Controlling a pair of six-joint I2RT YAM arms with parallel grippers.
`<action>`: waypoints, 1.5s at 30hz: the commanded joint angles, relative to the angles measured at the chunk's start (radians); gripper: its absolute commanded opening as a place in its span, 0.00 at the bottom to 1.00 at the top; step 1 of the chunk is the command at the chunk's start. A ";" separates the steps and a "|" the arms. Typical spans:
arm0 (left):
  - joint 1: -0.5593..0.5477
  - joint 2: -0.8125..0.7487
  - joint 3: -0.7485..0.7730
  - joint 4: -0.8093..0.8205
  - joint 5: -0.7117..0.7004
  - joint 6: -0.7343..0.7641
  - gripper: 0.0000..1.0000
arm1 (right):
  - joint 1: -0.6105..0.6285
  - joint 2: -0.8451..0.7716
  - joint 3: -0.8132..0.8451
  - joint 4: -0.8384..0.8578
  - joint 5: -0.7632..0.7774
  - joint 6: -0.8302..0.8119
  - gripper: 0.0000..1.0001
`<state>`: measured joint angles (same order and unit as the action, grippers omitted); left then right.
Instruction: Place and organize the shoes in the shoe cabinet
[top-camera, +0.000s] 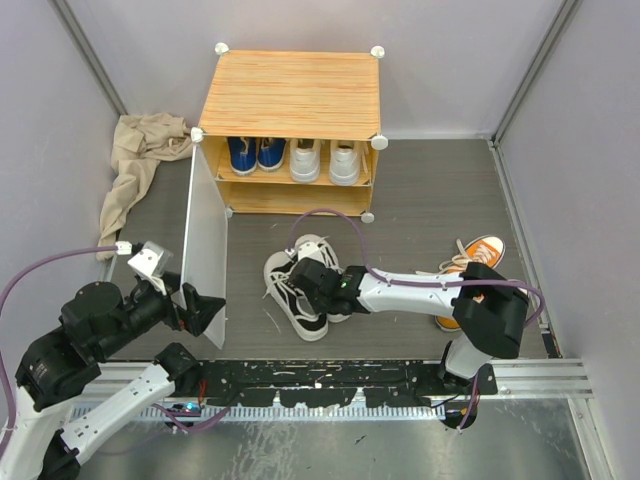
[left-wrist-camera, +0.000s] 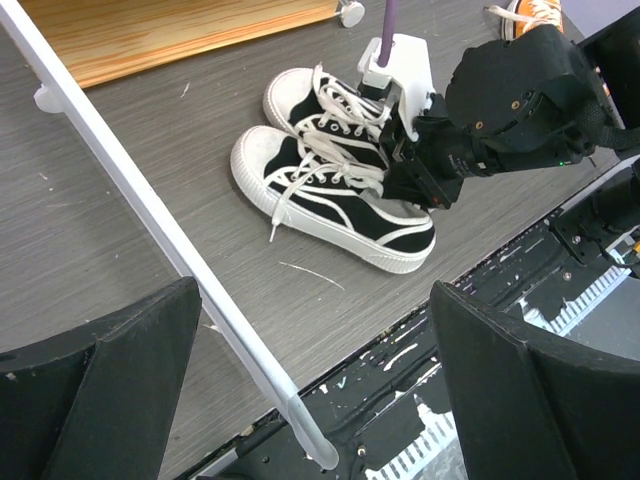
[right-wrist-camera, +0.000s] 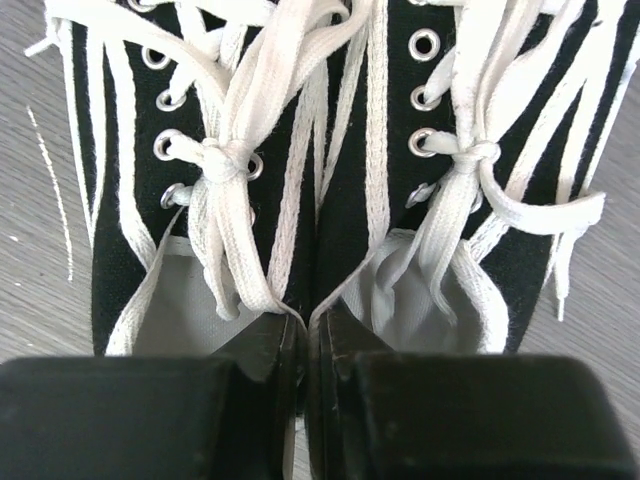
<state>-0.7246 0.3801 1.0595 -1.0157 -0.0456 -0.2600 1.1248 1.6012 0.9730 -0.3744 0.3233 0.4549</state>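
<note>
A pair of black low-top shoes (top-camera: 296, 292) (left-wrist-camera: 330, 195) (right-wrist-camera: 330, 150) with white laces lies side by side on the floor in front of the shoe cabinet (top-camera: 290, 95). My right gripper (top-camera: 316, 283) (left-wrist-camera: 412, 185) (right-wrist-camera: 307, 330) is shut on their two inner collars, one finger inside each shoe. Blue shoes (top-camera: 255, 153) and white shoes (top-camera: 325, 160) stand on the cabinet's upper shelf. Orange shoes (top-camera: 468, 262) (left-wrist-camera: 530, 12) lie at the right. My left gripper (top-camera: 200, 305) (left-wrist-camera: 315, 300) is open, its fingers astride the edge of the open pale door (top-camera: 205, 250) (left-wrist-camera: 150, 215).
A beige cloth (top-camera: 140, 160) lies crumpled in the back left corner. Grey walls close in the floor on three sides. A black paint-chipped rail (top-camera: 400, 380) runs along the near edge. The open door stands between the two arms.
</note>
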 joint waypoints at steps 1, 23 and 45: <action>-0.002 0.020 0.046 0.014 -0.013 0.021 0.98 | -0.029 -0.106 0.127 -0.002 0.110 -0.057 0.07; -0.002 0.014 0.051 -0.013 -0.019 -0.005 0.98 | -0.408 0.140 0.357 0.353 -0.131 -0.213 0.07; -0.002 0.007 0.054 -0.028 -0.024 -0.007 0.98 | -0.428 0.130 0.268 0.403 -0.034 -0.140 0.68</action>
<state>-0.7246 0.3897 1.0805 -1.0679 -0.0658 -0.2729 0.6800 1.8629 1.2701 -0.0452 0.3046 0.2844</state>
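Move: The right hand has the inner heel walls of both black shoes pinched together. The mouth of the empty lower shelf lies about 24 cm ahead of it, 3 cm left and slightly lower. On the shelf above stand the white shoes, one some 32 cm ahead and 3 cm left, its mate equally far ahead and 6 cm right, both about 12 cm higher. The open door is roughly 23 cm left and 6 cm ahead. From the left hand the shelf mouth is about 20 cm ahead, 18 cm right and 27 cm below. Keeping its pinch on both black shoes, the right hand carries them forward about 23 cm towards the lower shelf, arcing up some 6 cm on the way, drifting a little right, then sinking about 3 cm as it feeds the toes in under the white shoes. Meanwhile the wrist turns clockwise nearly 20 degrees and the fingertips tip up and forward; near the end the reach slows, the hand rises a centimetre or so, and the fingers spread to about two-thirds open between the heels, giving up the pinch. ##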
